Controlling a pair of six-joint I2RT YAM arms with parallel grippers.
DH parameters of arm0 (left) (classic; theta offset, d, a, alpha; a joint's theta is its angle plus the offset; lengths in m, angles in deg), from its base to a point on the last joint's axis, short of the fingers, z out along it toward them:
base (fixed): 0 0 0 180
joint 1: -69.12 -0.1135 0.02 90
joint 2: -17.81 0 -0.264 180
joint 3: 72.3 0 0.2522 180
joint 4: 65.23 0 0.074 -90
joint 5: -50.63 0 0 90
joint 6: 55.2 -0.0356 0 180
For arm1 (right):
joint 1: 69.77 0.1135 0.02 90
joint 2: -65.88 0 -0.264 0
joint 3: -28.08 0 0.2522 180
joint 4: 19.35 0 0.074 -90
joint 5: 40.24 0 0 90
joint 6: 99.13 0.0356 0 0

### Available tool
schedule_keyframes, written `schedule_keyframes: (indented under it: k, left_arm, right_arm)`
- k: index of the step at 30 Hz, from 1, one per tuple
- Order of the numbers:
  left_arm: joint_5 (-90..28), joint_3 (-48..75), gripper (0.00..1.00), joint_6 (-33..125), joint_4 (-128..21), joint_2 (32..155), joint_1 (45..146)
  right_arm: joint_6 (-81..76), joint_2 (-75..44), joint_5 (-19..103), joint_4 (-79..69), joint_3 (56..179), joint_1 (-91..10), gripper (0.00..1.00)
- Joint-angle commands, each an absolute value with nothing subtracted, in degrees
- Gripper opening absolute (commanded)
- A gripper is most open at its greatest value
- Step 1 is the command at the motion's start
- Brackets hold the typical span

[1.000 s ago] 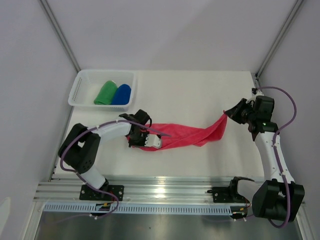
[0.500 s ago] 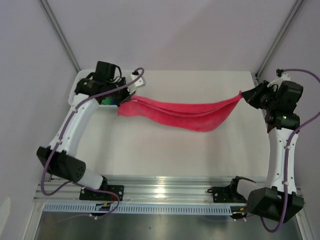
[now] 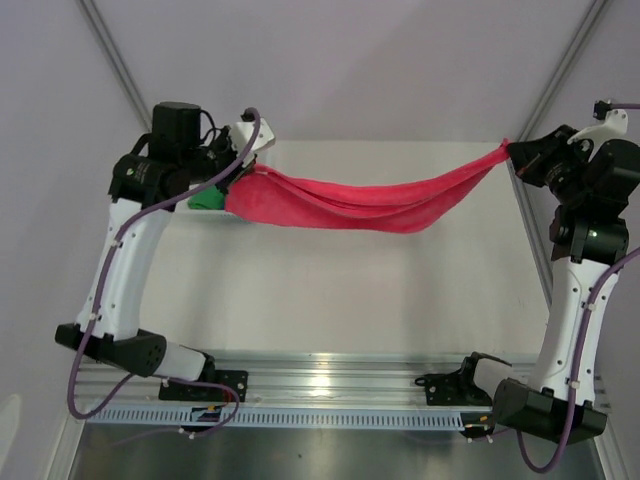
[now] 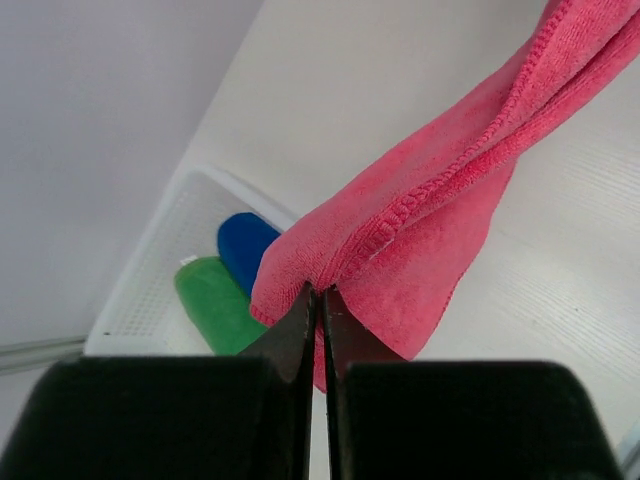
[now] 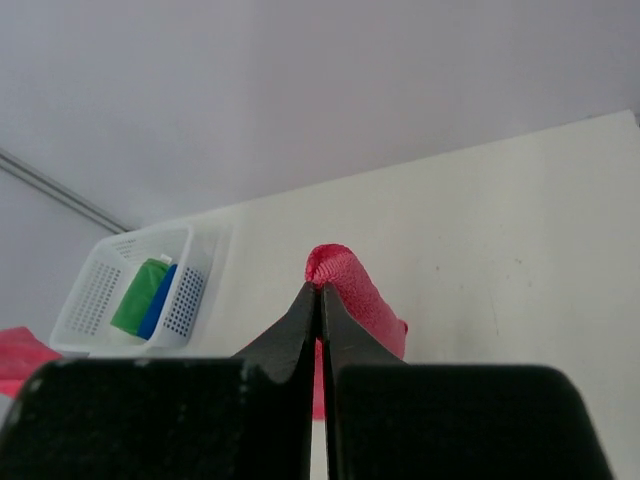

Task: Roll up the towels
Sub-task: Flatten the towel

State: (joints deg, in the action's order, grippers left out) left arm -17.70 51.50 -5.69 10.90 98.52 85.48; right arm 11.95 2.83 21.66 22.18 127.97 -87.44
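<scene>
The pink-red towel (image 3: 370, 205) hangs stretched in the air between both arms, sagging in the middle above the table. My left gripper (image 3: 240, 178) is shut on its left end (image 4: 400, 250), high over the basket. At the far right, my right gripper (image 3: 512, 150) is shut on the other end (image 5: 345, 285). A rolled green towel (image 4: 210, 305) and a rolled blue towel (image 4: 245, 245) lie side by side in the white basket (image 4: 150, 270). In the top view only a bit of the green towel (image 3: 205, 200) shows under the left arm.
The white mesh basket (image 5: 95, 295) stands at the table's back left corner. The white table (image 3: 380, 300) lies beneath the hanging towel. Grey walls close in at the back and both sides.
Both arms have risen and moved apart. The pink-red towel went from lying twisted on the table to hanging taut between them, and the left gripper travelled from the table's middle up over the basket.
</scene>
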Motion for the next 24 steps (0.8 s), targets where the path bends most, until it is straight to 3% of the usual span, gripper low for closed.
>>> schedule_keyframes:
  k: [1, 6, 12, 15, 19, 24]
  left_arm:
    - [-15.82, 46.24, 0.01, -3.52, 6.81, 103.32, 85.47]
    - [-14.32, 45.09, 0.01, -4.91, 7.15, 111.06, 86.52]
    - [-19.32, 23.68, 0.01, -10.63, 0.56, 114.92, 97.75]
    - [-19.33, 17.94, 0.11, -11.07, 1.17, 118.62, 99.70]
    - [-17.66, 15.47, 0.39, -13.36, 7.65, 121.61, 100.50]
    - [-18.80, 13.71, 0.46, -13.63, 10.05, 121.18, 100.59]
  right_arm:
    - [14.32, 0.84, 21.38, 17.20, 124.29, -87.87, 0.00]
    - [14.61, -1.18, 24.70, 15.24, 118.40, -84.55, 0.00]
    - [15.03, -1.80, 28.22, 13.22, 107.51, -75.32, 0.00]
    - [16.00, -1.97, 28.84, 12.17, 102.60, -74.16, 0.00]
    - [15.83, -1.36, 29.37, 12.42, 99.50, -73.98, 0.00]
    - [14.60, -0.74, 29.46, 13.39, 99.41, -73.98, 0.00]
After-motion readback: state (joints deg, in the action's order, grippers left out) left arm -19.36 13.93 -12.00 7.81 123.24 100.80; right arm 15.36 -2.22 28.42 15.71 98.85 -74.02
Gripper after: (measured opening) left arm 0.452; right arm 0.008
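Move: The red towel hangs between both hands, its middle about 20 cm right of the left hand and 10 cm below, level fore and aft. The bare table spot for its left end is some 8 cm back, 5 cm right and 37 cm below. From that hand, the blue roll lies 18 cm ahead, 7 cm left and the green roll 19 cm ahead, 13 cm left, both about 34 cm down. The spot under the right hand's end is roughly 2 cm ahead, 6 cm left and 43 cm below the right hand. The red towel is swung down by both ends: the left hand drops about 35 cm, first slightly forward, then back and right to the table, tipping its fingers down some 50 degrees and opening to let go of its end. The right hand sinks less, edging forward and then left as its fingers tip down, and keeps its end pinched above the table. ##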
